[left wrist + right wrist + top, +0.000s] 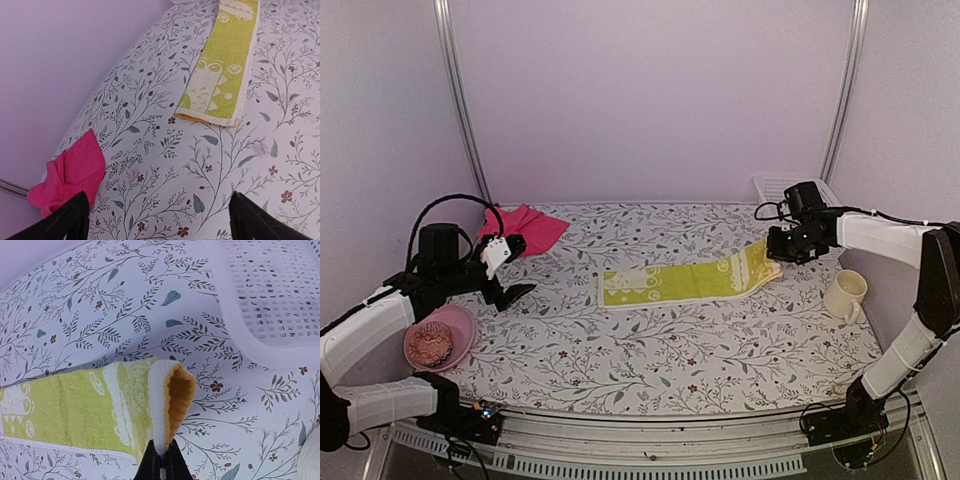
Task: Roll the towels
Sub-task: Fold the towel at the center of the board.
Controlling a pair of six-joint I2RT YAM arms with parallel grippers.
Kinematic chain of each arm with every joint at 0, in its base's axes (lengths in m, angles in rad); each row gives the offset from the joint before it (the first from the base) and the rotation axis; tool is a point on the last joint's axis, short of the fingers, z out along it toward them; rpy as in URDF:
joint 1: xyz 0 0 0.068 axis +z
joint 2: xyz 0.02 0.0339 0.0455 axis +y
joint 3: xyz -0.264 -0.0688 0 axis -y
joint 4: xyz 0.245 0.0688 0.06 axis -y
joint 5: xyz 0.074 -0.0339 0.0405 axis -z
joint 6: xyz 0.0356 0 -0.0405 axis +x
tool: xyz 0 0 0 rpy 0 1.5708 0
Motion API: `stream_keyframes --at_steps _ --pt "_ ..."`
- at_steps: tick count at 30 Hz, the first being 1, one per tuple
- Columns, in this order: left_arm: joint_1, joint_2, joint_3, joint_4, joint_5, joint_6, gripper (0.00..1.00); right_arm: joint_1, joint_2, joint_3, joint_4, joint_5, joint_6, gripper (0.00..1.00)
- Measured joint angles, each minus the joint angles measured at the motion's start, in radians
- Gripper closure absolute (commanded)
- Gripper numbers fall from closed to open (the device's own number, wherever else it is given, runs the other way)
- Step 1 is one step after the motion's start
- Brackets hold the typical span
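Observation:
A yellow-green towel (680, 281) lies stretched out as a long strip across the middle of the floral table. My right gripper (775, 252) is shut on its right end, which is lifted and folded over so the orange underside shows (181, 395). The towel's left end (220, 80) rests flat. A crumpled pink towel (525, 228) lies at the back left, also seen as the pink towel (72, 175) in the left wrist view. My left gripper (512, 290) hovers open over bare tablecloth between the pink towel and the bowl, holding nothing.
A pink bowl (462, 322) with a brownish object inside sits at the front left. A cream mug (845, 296) stands at the right. A white perforated basket (270, 295) sits at the back right corner, just beyond the right gripper.

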Motion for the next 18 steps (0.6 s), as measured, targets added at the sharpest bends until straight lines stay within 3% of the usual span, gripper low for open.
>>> stream_keyframes --at_steps 6,18 --pt "0.0 0.001 0.0 0.0 0.002 -0.002 0.03 0.073 0.06 0.072 0.016 -0.115 -0.026 0.98" --pt "0.002 0.003 0.0 0.002 0.006 -0.003 0.03 0.274 0.319 0.379 0.056 -0.28 -0.024 0.98"
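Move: The right hand already pinches the towel's right end about 11 cm above the table. The towel's flat left end lies some 41 cm to its left and 3 cm back. The white basket is about 16 cm ahead and 10 cm right, the mug 18 cm right and 7 cm back, and the pink towel 62 cm left and 16 cm ahead. From the left hand, that left end is roughly 11 cm ahead, 16 cm right and 17 cm below. Still pinching the towel's raised right end in shut fingers, the right hand sweeps it about 20 cm left, over the flat part and towards the towel's left end, climbing just slightly. The wrist turns counter-clockwise on the way and its left side rises, some 30 degrees in all. ##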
